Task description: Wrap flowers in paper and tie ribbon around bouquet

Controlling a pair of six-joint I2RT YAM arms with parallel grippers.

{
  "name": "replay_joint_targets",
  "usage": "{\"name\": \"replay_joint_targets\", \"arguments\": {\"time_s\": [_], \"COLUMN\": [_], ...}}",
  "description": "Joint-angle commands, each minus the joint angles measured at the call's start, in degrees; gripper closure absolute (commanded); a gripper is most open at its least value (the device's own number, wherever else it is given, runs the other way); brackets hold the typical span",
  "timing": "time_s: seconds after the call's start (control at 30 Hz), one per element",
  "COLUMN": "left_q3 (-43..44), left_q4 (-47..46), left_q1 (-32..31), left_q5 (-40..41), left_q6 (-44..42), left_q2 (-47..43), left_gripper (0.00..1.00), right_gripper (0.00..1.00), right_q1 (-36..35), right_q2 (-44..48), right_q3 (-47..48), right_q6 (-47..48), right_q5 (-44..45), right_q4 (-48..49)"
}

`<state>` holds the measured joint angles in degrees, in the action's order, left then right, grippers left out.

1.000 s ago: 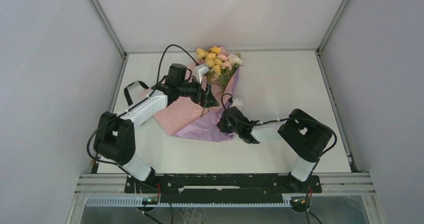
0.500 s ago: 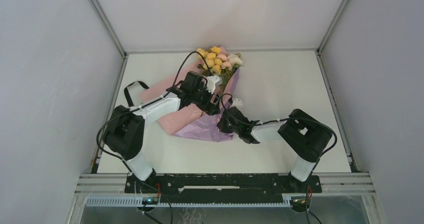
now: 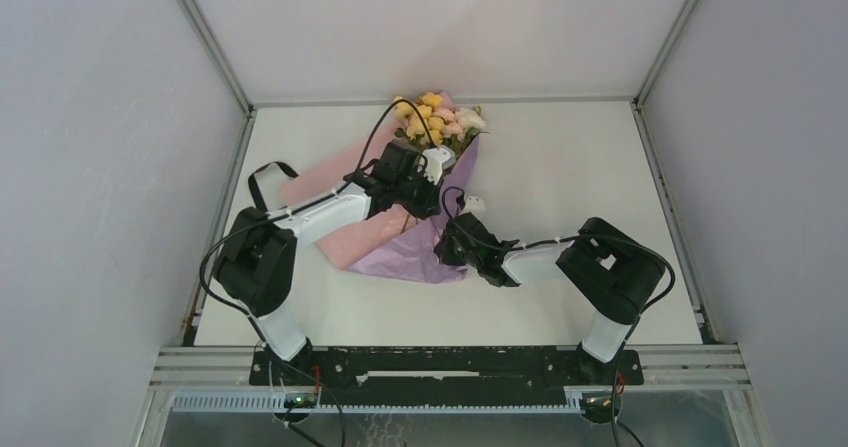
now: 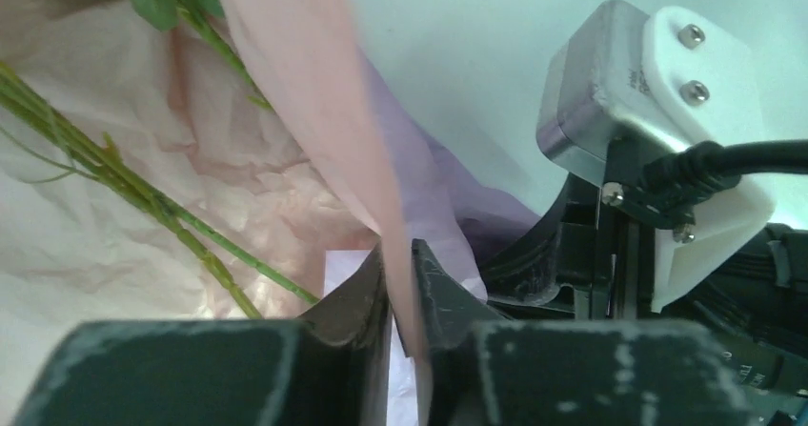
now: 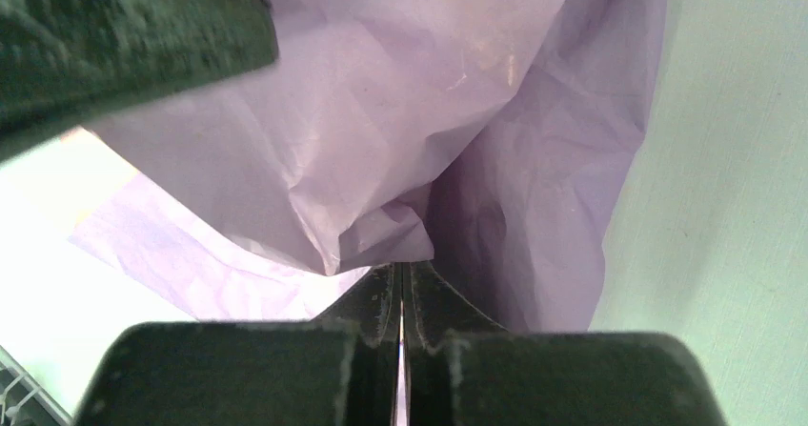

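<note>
The paper (image 3: 415, 255) lies half folded, lilac outside and pink (image 3: 335, 235) inside, around the flowers (image 3: 437, 119), whose blooms point to the far wall. Green stems (image 4: 143, 192) lie on the pink face. My left gripper (image 3: 425, 195) sits over the middle of the bundle. In the left wrist view its jaws (image 4: 398, 256) stand nearly together, with a raised edge of the pink paper (image 4: 314, 92) between them. My right gripper (image 3: 447, 239) is shut at the lilac fold, and the crinkled paper (image 5: 381, 159) gathers at its tips (image 5: 401, 269). The black ribbon (image 3: 256, 175) lies on the table to the left.
The white table (image 3: 560, 167) is walled on the left, right and far sides. The right arm's wrist camera (image 4: 657, 111) is close beside the left gripper. Both arm bases stand at the near edge.
My left arm has moved down over the bundle, and its jaws have gone from wide open to closed on the paper edge. The right arm has stayed still.
</note>
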<state>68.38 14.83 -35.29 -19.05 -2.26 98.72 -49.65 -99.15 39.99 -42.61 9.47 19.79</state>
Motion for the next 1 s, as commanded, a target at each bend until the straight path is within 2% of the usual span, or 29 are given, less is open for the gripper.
{"name": "replay_joint_targets", "arguments": {"time_s": [0.0,0.1,0.27,0.43,0.6,0.83,0.97], "left_q3": [3.8,4.4,4.4,5.6,7.1,7.1,6.8], "left_q4": [-0.9,2.0,4.2,5.9,6.5,5.6,5.1], "left_q1": [0.1,0.8,6.0,14.3,19.3,21.6,21.6], "left_q5": [3.6,4.1,3.7,-5.1,-12.3,-14.4,-14.4], "left_q6": [0.2,-0.2,0.8,6.6,11.3,13.2,13.3], "left_q2": [-0.5,-1.7,-1.1,5.2,11.6,14.1,14.0], "left_gripper": [0.97,1.00,1.00,1.00,1.00,1.00,1.00], "right_gripper": [1.00,0.99,0.76,0.62,0.59,0.57,0.56], "right_q1": [-0.8,-0.7,0.1,1.3,1.1,-1.3,-3.9], "right_q2": [1.0,2.3,8.8,16.6,22.0,23.8,23.1], "right_q3": [-0.1,-0.1,-0.1,-0.1,-0.4,-2.8,-4.5], "right_q6": [2.0,3.7,10.1,17.6,21.0,16.2,13.2], "right_q5": [-1.2,-2.4,-11.7,-20.3,-18.5,-10.4,-10.0], "right_q4": [-4.9,-5.3,-6.6,-14.2,-21.4,-20.4,-15.5]}}
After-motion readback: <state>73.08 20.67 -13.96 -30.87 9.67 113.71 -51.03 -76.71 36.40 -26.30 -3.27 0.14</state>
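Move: The upper edge of the folded paper is already between my closing left fingers. The flower stems' lower ends lie about 7 cm to the left, level ahead and 10 cm below; the blooms are some 23 cm ahead and 3 cm left. The open left half of the pink paper is centred about 19 cm left and 3 cm ahead, 10 cm down. My right hand still pinches the paper's lower fold; the edge at my left fingers is about 7 cm ahead of it and 8 cm higher. I finish closing my left fingers on the paper edge and draw it about 10 cm left across the stems, also forward, then down towards the open pink half, wrist turning counter-clockwise and tipping down. Meanwhile my right fingers open and let go of the lower fold; that hand backs off about 7 cm, rising and then sinking slightly. ##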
